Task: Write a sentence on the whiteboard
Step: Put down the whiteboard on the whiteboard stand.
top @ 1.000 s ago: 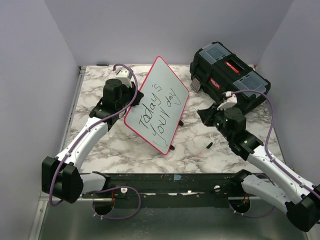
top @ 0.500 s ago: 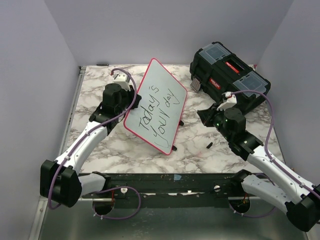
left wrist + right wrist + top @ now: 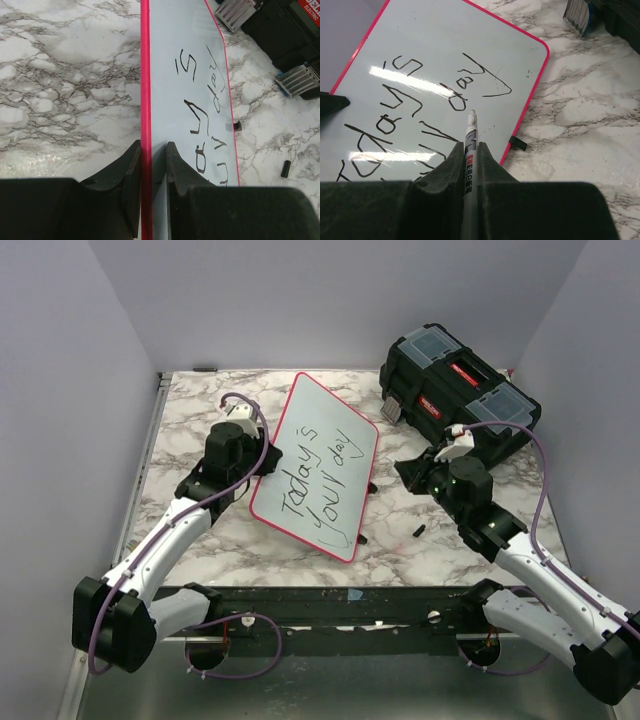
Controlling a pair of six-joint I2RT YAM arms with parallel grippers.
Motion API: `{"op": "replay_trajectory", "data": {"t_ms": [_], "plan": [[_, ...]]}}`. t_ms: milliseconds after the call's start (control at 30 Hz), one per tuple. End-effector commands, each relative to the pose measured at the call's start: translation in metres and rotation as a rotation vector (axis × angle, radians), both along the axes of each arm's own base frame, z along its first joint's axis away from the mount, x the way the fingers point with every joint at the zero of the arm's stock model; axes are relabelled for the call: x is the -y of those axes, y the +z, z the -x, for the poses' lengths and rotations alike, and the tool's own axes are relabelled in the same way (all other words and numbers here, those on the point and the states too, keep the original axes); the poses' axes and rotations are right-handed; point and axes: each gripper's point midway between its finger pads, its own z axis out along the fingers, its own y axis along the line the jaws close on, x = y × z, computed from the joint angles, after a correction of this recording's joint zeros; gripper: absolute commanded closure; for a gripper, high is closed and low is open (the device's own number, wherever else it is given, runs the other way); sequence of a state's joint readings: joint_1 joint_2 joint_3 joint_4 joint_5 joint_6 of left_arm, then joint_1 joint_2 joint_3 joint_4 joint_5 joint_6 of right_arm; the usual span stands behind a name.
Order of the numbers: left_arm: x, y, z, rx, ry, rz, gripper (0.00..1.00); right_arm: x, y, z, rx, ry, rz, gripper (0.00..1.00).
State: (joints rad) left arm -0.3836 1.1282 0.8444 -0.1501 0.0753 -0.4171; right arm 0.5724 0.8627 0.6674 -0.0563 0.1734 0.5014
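Note:
The whiteboard (image 3: 315, 465) with its pink rim leans low across the table's middle, its left edge raised at my left gripper (image 3: 262, 462). The sentence (image 3: 318, 472) reads "Today's your day" in two black lines. In the left wrist view my left gripper (image 3: 152, 145) straddles the pink rim (image 3: 145, 100); one finger touches it and a thin gap shows at the other. My right gripper (image 3: 470, 145) is shut on a grey marker (image 3: 471, 130). The marker's bare tip hovers in the air off the board's right edge, clear of the board. In the top view this right gripper (image 3: 410, 468) sits off the board's right edge.
A black toolbox (image 3: 460, 390) with red badges stands at the back right, behind my right arm. A small black cap (image 3: 418, 531) lies on the marble near the right arm. The board's black feet (image 3: 372, 485) stick out along its right edge. Walls close in the table on three sides.
My left arm has come down and toward the near edge, laying the whiteboard lower and flatter. Its jaws have eased apart a little. The right arm has not moved.

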Motion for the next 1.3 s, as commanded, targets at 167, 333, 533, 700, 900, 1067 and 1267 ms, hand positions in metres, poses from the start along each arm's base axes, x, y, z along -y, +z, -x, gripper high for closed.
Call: {"op": "replay_trajectory", "data": {"t_ms": [167,333,533,700,900,1067,1267], "plan": [[0.0,-0.071,0.069,-0.262,-0.15,-0.106,0.9,-0.003,-0.009,0.007,-0.032,0.021,-0.016,0.99],[0.0,-0.082,0.072,-0.291,-0.14,-0.103,0.82,-0.005,-0.011,0.007,-0.038,0.026,-0.022,0.99],[-0.003,-0.086,0.073,-0.288,-0.12,-0.097,0.74,-0.005,-0.013,0.007,-0.039,0.022,-0.021,0.99],[-0.004,-0.085,0.073,-0.281,-0.113,-0.099,0.7,-0.004,-0.012,0.006,-0.039,0.019,-0.021,0.99],[-0.005,-0.078,0.071,-0.26,-0.108,-0.095,0.63,-0.006,-0.013,0.005,-0.044,0.023,-0.019,0.99],[-0.005,-0.062,0.07,-0.226,-0.103,-0.085,0.56,-0.007,-0.013,0.004,-0.045,0.026,-0.02,0.99],[-0.006,-0.045,0.067,-0.199,-0.104,-0.095,0.45,-0.007,-0.009,0.004,-0.037,0.028,-0.025,0.99]]}}
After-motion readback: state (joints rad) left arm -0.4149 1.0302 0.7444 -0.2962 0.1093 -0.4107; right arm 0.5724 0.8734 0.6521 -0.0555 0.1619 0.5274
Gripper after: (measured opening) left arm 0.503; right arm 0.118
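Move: My left hand holds the whiteboard's raised left edge. The whiteboard's middle is about 12 cm to its right, level fore and aft, some 7 cm lower. The stand's two black lugs show at the board's right edge, around 24 cm right, 5 cm back and 16 cm down from this hand, and the marker cap lies some 15 cm farther right and 4 cm nearer me than the lugs. From my right hand the lugs lie roughly 8 cm left, 3 cm back and 17 cm below. I draw my left hand back about 5 cm and let it sink some 4 cm in two stages, back first and then down and back, lowering the whiteboard's left edge towards the table. Midway my fingers start to spread, ending about half open but still straddling the edge, while the hand tips slightly nose-down. ##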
